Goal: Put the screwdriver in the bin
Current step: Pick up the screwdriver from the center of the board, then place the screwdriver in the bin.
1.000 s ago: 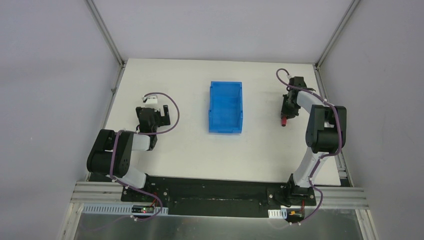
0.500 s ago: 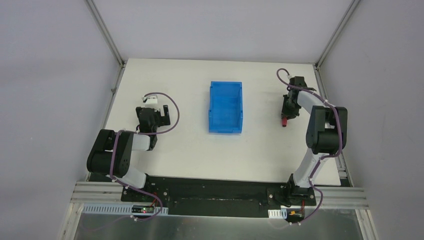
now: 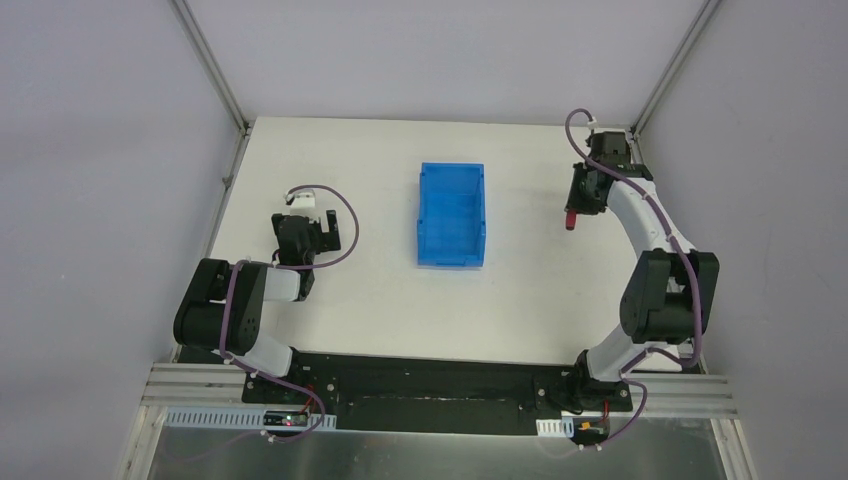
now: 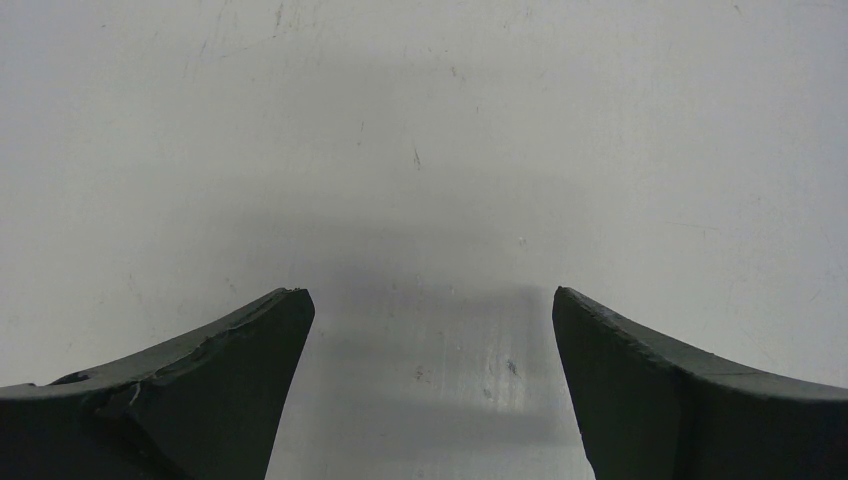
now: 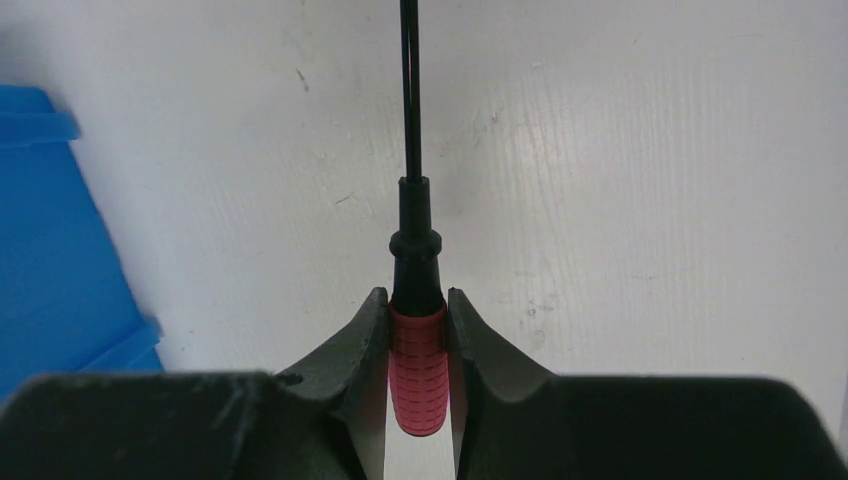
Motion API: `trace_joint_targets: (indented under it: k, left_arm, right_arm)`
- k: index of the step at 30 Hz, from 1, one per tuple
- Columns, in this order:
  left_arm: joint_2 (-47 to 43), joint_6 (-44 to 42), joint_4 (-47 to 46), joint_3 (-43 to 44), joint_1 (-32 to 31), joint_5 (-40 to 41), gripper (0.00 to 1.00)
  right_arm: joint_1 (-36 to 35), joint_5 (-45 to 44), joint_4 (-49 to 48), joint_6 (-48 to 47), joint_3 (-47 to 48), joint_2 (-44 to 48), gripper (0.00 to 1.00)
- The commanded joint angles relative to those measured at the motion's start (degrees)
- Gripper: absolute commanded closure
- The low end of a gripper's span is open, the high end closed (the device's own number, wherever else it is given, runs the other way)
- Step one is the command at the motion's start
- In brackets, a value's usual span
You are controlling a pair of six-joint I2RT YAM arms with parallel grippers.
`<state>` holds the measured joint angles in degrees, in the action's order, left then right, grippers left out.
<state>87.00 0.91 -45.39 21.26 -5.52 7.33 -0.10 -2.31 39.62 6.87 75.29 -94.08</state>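
Observation:
The bright blue bin (image 3: 451,214) stands in the middle of the white table; one corner of it shows at the left of the right wrist view (image 5: 50,260). My right gripper (image 3: 580,200) is right of the bin, raised off the table, and shut on the screwdriver (image 3: 571,222). In the right wrist view the jaws (image 5: 418,300) clamp the red handle (image 5: 418,370), and the thin black shaft (image 5: 409,90) points away from the camera. My left gripper (image 3: 300,240) is at the left of the table; in the left wrist view it (image 4: 430,305) is open and empty over bare table.
The white table (image 3: 360,160) is fenced by grey walls and metal corner posts (image 3: 210,65). The right arm's elbow (image 3: 668,295) stands near the table's right edge. The arm bases sit on a black plate (image 3: 420,385) at the near edge.
My right gripper has lifted and moved toward the far edge with the screwdriver held in it. The right arm has stretched out. The left arm and the bin have not moved.

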Motion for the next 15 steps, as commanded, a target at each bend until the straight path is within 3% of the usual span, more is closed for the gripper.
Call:
trace_joint_targets:
  k: [1,15]
  left_arm:
    - [-0.7,0.3,-1.6,0.2,0.7,-0.6,0.01]
    - [-0.7,0.3,-1.6,0.2,0.7,-0.5,0.01]
  right_arm:
    - [-2.1,1.9,1.8,3.4,3.5,4.7,0.89]
    - [-12.1,4.4,2.0,10.9,8.9,4.9,0.89]
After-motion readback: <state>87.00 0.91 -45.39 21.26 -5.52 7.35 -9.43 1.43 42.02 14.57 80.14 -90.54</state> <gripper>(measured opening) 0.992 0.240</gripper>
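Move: The right hand already holds the screwdriver by its red handle, clear of the board. From this hand the blue bin's middle lies roughly 29 cm to the left and 3 cm ahead, about 7 cm lower, with nothing standing between. From the idle left hand the bin is some 37 cm to the right and 4 cm ahead, about level in height. Swing the right gripper about 8 cm left towards the blue bin, gaining speed sideways while raising it another 5 cm or so. Keep the fingers shut on the screwdriver's handle, and let the wrist roll gently, its left side rising under 10 degrees, with a slight counter-clockwise turn. ##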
